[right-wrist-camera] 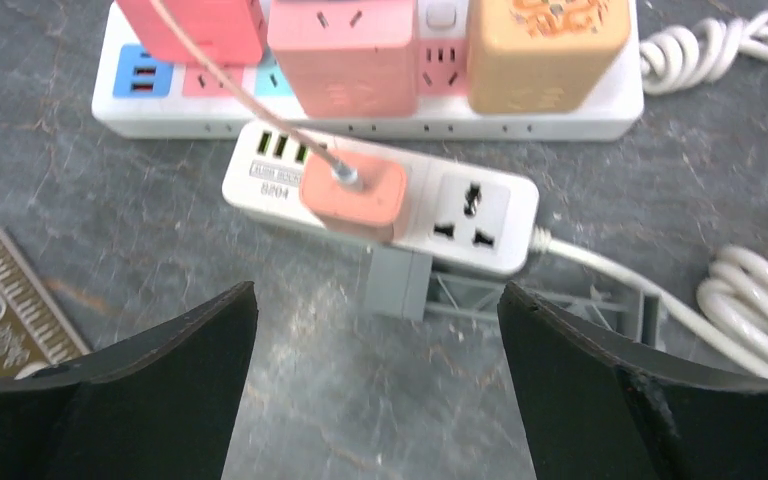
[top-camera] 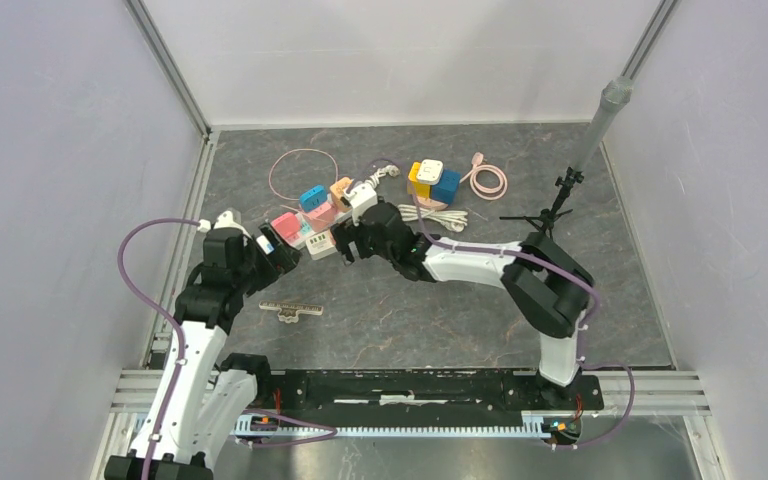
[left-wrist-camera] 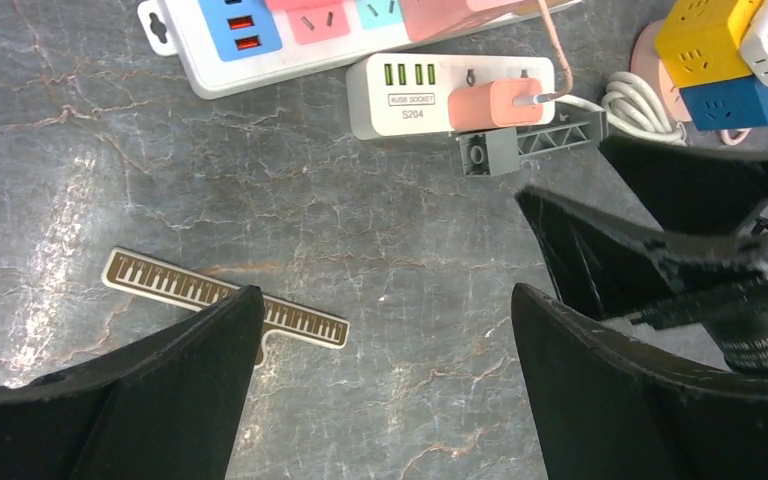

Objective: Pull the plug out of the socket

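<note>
A salmon-pink plug (right-wrist-camera: 352, 192) with a thin pink cable sits in a small white socket block (right-wrist-camera: 470, 212) that has green USB ports. Both also show in the left wrist view, the plug (left-wrist-camera: 495, 103) in the socket block (left-wrist-camera: 400, 95). My right gripper (right-wrist-camera: 377, 295) is open and empty, just in front of the plug and above the table. My left gripper (left-wrist-camera: 385, 300) is open and empty, further back from the socket block. In the top view the socket block (top-camera: 318, 244) lies between the left gripper (top-camera: 290, 254) and the right gripper (top-camera: 348, 242).
A long white power strip (right-wrist-camera: 560, 110) with pink and orange adapters lies behind the socket block. A grey truss piece (right-wrist-camera: 520, 295) lies in front of it. A gold ruler-like piece (top-camera: 292, 312) lies near left. Yellow and blue cube sockets (top-camera: 432, 180), coiled cables (top-camera: 488, 180) and a tripod (top-camera: 560, 195) stand at the back right.
</note>
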`<state>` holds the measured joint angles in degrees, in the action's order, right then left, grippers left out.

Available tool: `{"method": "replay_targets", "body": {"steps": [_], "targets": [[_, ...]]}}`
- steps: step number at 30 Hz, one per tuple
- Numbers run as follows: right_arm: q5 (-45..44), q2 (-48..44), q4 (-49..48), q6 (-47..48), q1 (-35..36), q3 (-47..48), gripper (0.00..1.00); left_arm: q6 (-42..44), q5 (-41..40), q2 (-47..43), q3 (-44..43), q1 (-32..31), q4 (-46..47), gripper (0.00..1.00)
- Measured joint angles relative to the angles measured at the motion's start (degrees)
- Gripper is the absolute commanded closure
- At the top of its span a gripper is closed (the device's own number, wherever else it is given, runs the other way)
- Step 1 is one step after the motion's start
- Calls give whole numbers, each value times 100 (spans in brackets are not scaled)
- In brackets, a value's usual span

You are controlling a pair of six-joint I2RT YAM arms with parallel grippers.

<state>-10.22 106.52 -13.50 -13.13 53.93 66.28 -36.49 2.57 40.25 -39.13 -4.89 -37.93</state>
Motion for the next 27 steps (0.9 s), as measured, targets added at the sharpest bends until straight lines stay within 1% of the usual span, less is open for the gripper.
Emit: {"method": "replay_targets", "body": {"steps": [4,9,11,15,16,18,19,20,24,27], "targets": [[-90,588,-133,63,50,540,7,0,-74,61,0,0,-109,0],[-212,1043,-382,149,109,844,9,0,-105,140,-2,0,-188,0],[-393,1296,-337,201,120,1117,16,0,-105,197,-35,0,-260,0],[-680,1572,-227,374,125,1392,40,0,-103,356,-186,0,-310,0],[-695,1580,-210,413,125,1392,44,0,-105,378,-210,0,-310,0],[-658,1582,-214,404,125,1399,49,0,-103,409,-232,0,-310,0],[-660,1582,-201,393,136,1399,53,0,-103,422,-232,0,-313,0],[-662,1582,-203,398,142,1399,56,-2,-103,431,-232,0,-313,0],[-656,1574,-236,380,146,1357,61,-20,-39,442,-232,0,-304,0],[-632,1445,-280,354,153,1169,61,-22,439,507,-186,0,-79,0]]}}
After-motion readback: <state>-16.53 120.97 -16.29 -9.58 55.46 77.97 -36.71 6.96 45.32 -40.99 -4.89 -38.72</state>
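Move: The salmon plug in the small white socket lies about 4 cm ahead of the right hand, 4 cm to its left and 4 cm below; the socket's middle is right under it, some 2 cm lower. The grey bracket is about 5 cm ahead of the hand, 3 cm to its right and 8 cm down. Beyond the plug, the pink cube adapter stands 9 cm ahead of the hand, 9 cm left and 4 cm below. From the left hand, the plug is roughly 13 cm ahead, 11 cm right and 9 cm down. The right hand pinches the salmon plug by its two sides: with open fingers it reaches forward and left onto the plug, about 4 cm each way, sinking some 3.5 cm, then shuts to about half its opening as it arrives. With the grip made, it barely starts to ease back, roughly half a centimetre. ##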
